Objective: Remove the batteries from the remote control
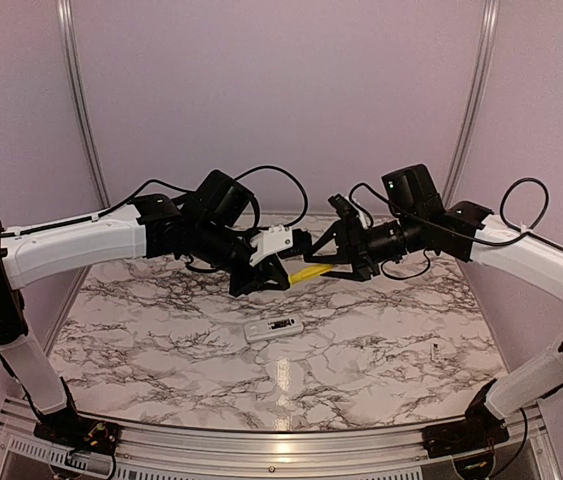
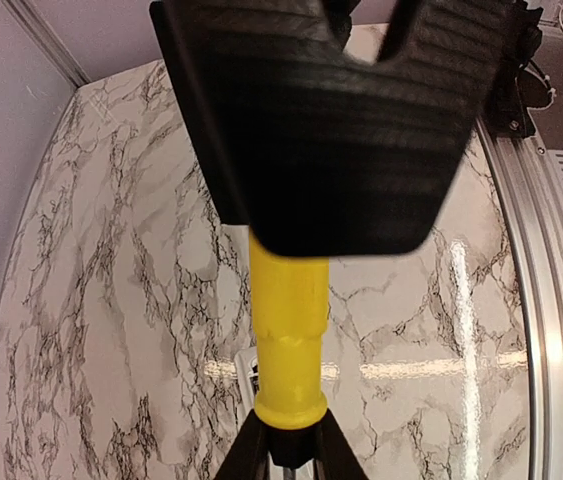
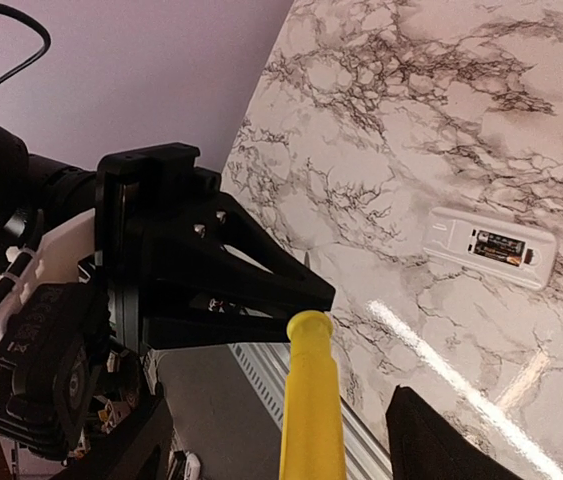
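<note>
The white remote control (image 1: 273,328) lies flat on the marble table with its dark recess facing up. In the right wrist view the remote control (image 3: 491,245) shows dark batteries (image 3: 501,246) sitting in that recess. Both arms meet in the air above it around a yellow-handled screwdriver (image 1: 308,271). My left gripper (image 1: 279,272) is shut on the dark collar at the shaft end (image 2: 286,450). My right gripper (image 1: 329,262) stands around the yellow handle (image 3: 311,400), and one finger (image 3: 436,440) is clearly apart from it.
A tiny pale screw (image 1: 433,350) lies on the table at the right. Purple walls close off the back and sides. A metal rail (image 1: 281,445) runs along the near edge. The left arm's black body (image 3: 161,260) fills the left of the right wrist view.
</note>
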Robot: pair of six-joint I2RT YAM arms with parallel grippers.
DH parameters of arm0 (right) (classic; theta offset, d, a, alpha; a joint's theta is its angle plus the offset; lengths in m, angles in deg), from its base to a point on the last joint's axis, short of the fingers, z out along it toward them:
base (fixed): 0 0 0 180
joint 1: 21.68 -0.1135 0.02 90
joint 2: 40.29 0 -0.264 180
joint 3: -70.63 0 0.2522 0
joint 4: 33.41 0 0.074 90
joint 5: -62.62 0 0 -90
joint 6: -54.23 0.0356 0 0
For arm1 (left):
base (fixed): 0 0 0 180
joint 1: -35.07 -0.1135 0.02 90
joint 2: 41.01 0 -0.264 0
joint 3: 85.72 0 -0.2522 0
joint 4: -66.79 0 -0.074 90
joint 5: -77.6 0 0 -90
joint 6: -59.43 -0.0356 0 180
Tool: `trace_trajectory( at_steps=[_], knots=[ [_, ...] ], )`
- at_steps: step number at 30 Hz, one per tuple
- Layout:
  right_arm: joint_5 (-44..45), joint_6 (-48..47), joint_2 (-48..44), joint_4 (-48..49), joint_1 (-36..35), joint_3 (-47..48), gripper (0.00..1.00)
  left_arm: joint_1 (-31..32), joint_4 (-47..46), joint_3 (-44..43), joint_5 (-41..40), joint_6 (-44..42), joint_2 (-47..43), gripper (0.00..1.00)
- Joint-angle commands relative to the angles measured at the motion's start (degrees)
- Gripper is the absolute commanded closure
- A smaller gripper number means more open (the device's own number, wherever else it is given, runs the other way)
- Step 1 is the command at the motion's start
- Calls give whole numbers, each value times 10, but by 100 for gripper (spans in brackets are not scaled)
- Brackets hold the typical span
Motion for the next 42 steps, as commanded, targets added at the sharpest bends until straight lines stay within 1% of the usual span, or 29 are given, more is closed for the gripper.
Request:
trace_trajectory(
  at_steps=[1, 8, 23, 33, 37, 42],
  knots=[
    [8, 7, 11, 2, -12, 8, 31, 3, 1, -9, 14, 0, 0, 100],
    [13, 13, 23, 4, -16, 11, 39, 3, 0, -4, 28, 3, 0, 100],
    [13, 12, 54, 0, -18, 28, 55, 3, -5, 8, 24, 12, -2, 100],
    [9, 13, 62, -1, -18, 33, 68, 3, -3, 6, 24, 9, 2, 100],
    [8, 13, 63, -6, -18, 33, 69, 3, 0, 3, 24, 8, 4, 100],
    [6, 12, 63, -10, -18, 34, 67, 3, 2, 3, 24, 7, 6, 100]
  ],
)
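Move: The yellow screwdriver handle, held out by the left fingers, has its middle roughly 2 cm to the right hand's left and 2 cm below, level with it fore and aft. The left fingertips are some 6 cm left, 1 cm back and 5 cm lower; the remote lies on the table about 6 cm left, 3 cm ahead and 25 cm down. From the left hand, the handle's middle is some 4 cm right, 3 cm up and 1 cm ahead. Downwards by about 3 cm and half as far to its left, the right hand eases onto the yellow handle and then stays there, tipping some 5 degrees. Its fingers, wide open to begin with, close around the handle to roughly a third of their opening; a firm pinch can't be made out. The left hand holds still, keeping its grip at the screwdriver's collar. ##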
